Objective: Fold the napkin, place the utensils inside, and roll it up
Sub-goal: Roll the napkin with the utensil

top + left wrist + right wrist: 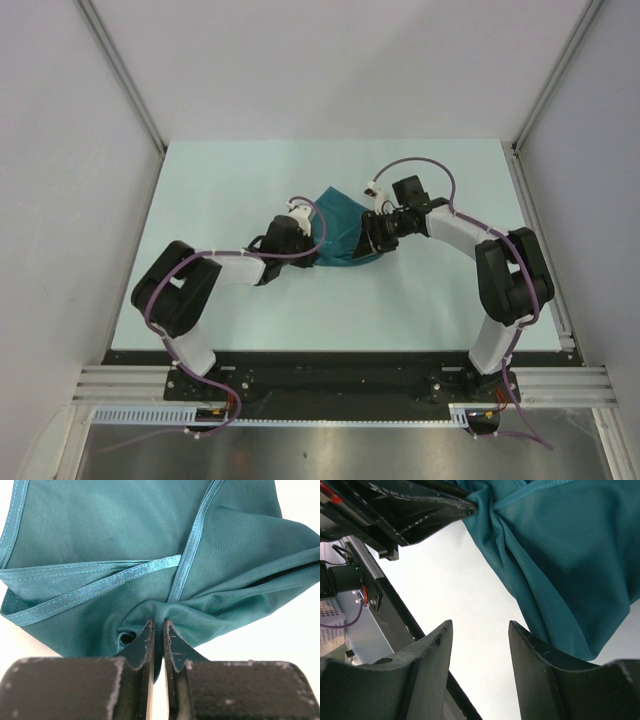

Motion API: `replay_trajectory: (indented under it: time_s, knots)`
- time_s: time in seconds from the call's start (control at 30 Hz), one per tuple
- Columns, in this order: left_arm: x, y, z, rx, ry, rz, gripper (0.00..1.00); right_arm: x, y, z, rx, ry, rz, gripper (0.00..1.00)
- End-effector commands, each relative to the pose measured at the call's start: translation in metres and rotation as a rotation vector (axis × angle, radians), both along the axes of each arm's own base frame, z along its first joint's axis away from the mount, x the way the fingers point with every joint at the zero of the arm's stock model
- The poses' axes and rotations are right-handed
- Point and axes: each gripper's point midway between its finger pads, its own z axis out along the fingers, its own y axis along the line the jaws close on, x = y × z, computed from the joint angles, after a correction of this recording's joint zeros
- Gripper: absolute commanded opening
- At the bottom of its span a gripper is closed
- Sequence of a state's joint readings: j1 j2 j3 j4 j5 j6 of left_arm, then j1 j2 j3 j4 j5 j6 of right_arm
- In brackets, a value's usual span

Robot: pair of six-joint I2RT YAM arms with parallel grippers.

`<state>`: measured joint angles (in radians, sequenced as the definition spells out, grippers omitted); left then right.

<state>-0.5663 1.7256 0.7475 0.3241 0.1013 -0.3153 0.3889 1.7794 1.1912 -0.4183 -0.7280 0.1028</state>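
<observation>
The teal napkin (345,222) lies bunched and partly folded on the table between my two grippers. My left gripper (318,244) is shut on a gathered fold of the napkin's near edge, seen close up in the left wrist view (157,626), where the cloth (125,540) spreads out with its shiny hems crossing. My right gripper (368,246) is at the napkin's right side, open and empty (480,626), with the cloth (570,555) just beside its right finger. The left gripper's fingers (440,507) also show there, pinching the cloth. The spoon is out of view.
The pale table (240,180) is bordered by white walls at left, right and back. A black strip and metal rail (330,385) with the arm bases run along the near edge; that rail also shows in the right wrist view (375,595).
</observation>
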Motion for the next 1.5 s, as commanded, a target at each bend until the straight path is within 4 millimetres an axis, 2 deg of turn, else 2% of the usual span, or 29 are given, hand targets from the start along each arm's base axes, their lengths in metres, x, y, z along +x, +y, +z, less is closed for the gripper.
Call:
replay_trajectory:
  time_s: [0.0, 0.23, 0.63, 0.8, 0.97, 1.07, 1.1, 1.13, 1.27, 1.33, 1.43, 1.47]
  knots:
    - [-0.058, 0.027, -0.066, 0.142, 0.280, -0.020, 0.10, -0.009, -0.001, -0.011, -0.040, 0.024, 0.013, 0.53]
    - [-0.060, 0.028, -0.064, 0.146, 0.276, -0.030, 0.10, 0.011, -0.001, -0.012, -0.063, -0.017, -0.023, 0.53]
    - [-0.061, 0.031, -0.063, 0.153, 0.275, -0.030, 0.09, 0.042, -0.009, -0.030, -0.114, -0.041, -0.042, 0.51]
    - [-0.065, 0.033, -0.065, 0.158, 0.289, -0.031, 0.09, 0.045, -0.018, -0.050, -0.168, -0.026, -0.062, 0.51]
    - [-0.072, 0.036, -0.068, 0.161, 0.305, -0.036, 0.09, 0.047, -0.020, -0.056, -0.184, -0.022, -0.067, 0.51]
    - [-0.076, 0.035, -0.071, 0.154, 0.321, -0.045, 0.09, 0.048, -0.015, -0.040, -0.153, -0.049, -0.057, 0.51]
    - [-0.076, 0.036, -0.072, 0.152, 0.328, -0.044, 0.09, 0.050, -0.013, -0.024, -0.132, -0.083, -0.057, 0.51]
    - [-0.078, 0.034, -0.073, 0.149, 0.335, -0.047, 0.09, 0.050, -0.012, -0.017, -0.126, -0.098, -0.061, 0.53]
    - [-0.080, 0.033, -0.075, 0.136, 0.362, -0.054, 0.09, 0.054, -0.024, 0.017, -0.147, -0.186, -0.141, 0.56]
    - [-0.080, 0.032, -0.074, 0.125, 0.369, -0.061, 0.09, 0.056, -0.035, 0.024, -0.187, -0.218, -0.197, 0.56]
    - [-0.081, 0.031, -0.076, 0.115, 0.394, -0.070, 0.09, 0.048, -0.044, 0.019, -0.225, -0.234, -0.219, 0.56]
    - [-0.082, 0.033, -0.078, 0.116, 0.411, -0.066, 0.09, 0.040, -0.047, 0.012, -0.240, -0.227, -0.203, 0.56]
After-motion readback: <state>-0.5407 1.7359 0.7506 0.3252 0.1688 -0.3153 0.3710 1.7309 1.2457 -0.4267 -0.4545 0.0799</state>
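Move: Just out from the right hand and about 7 cm below it lies the near edge of the napkin's loose right part, some 2 cm ahead. The napkin's right corner is roughly 4 cm ahead and 4 cm to the right; the left gripper's pinch on the rolled end is about 11 cm left and 2 cm ahead. From the left hand, that loose near edge lies some 12 cm to the right, about level forward and 1 cm lower. Sinking about 5 cm and working roughly 3 cm forward over the near edge of the napkin's loose right part, the right hand goes in with its fingers about half open, tipping them some 10 degrees steeper. It then climbs back to its starting height, drifting farther forward and to the right, fingers still open and empty. The left hand stays put, keeping its pinch on the rolled end. ##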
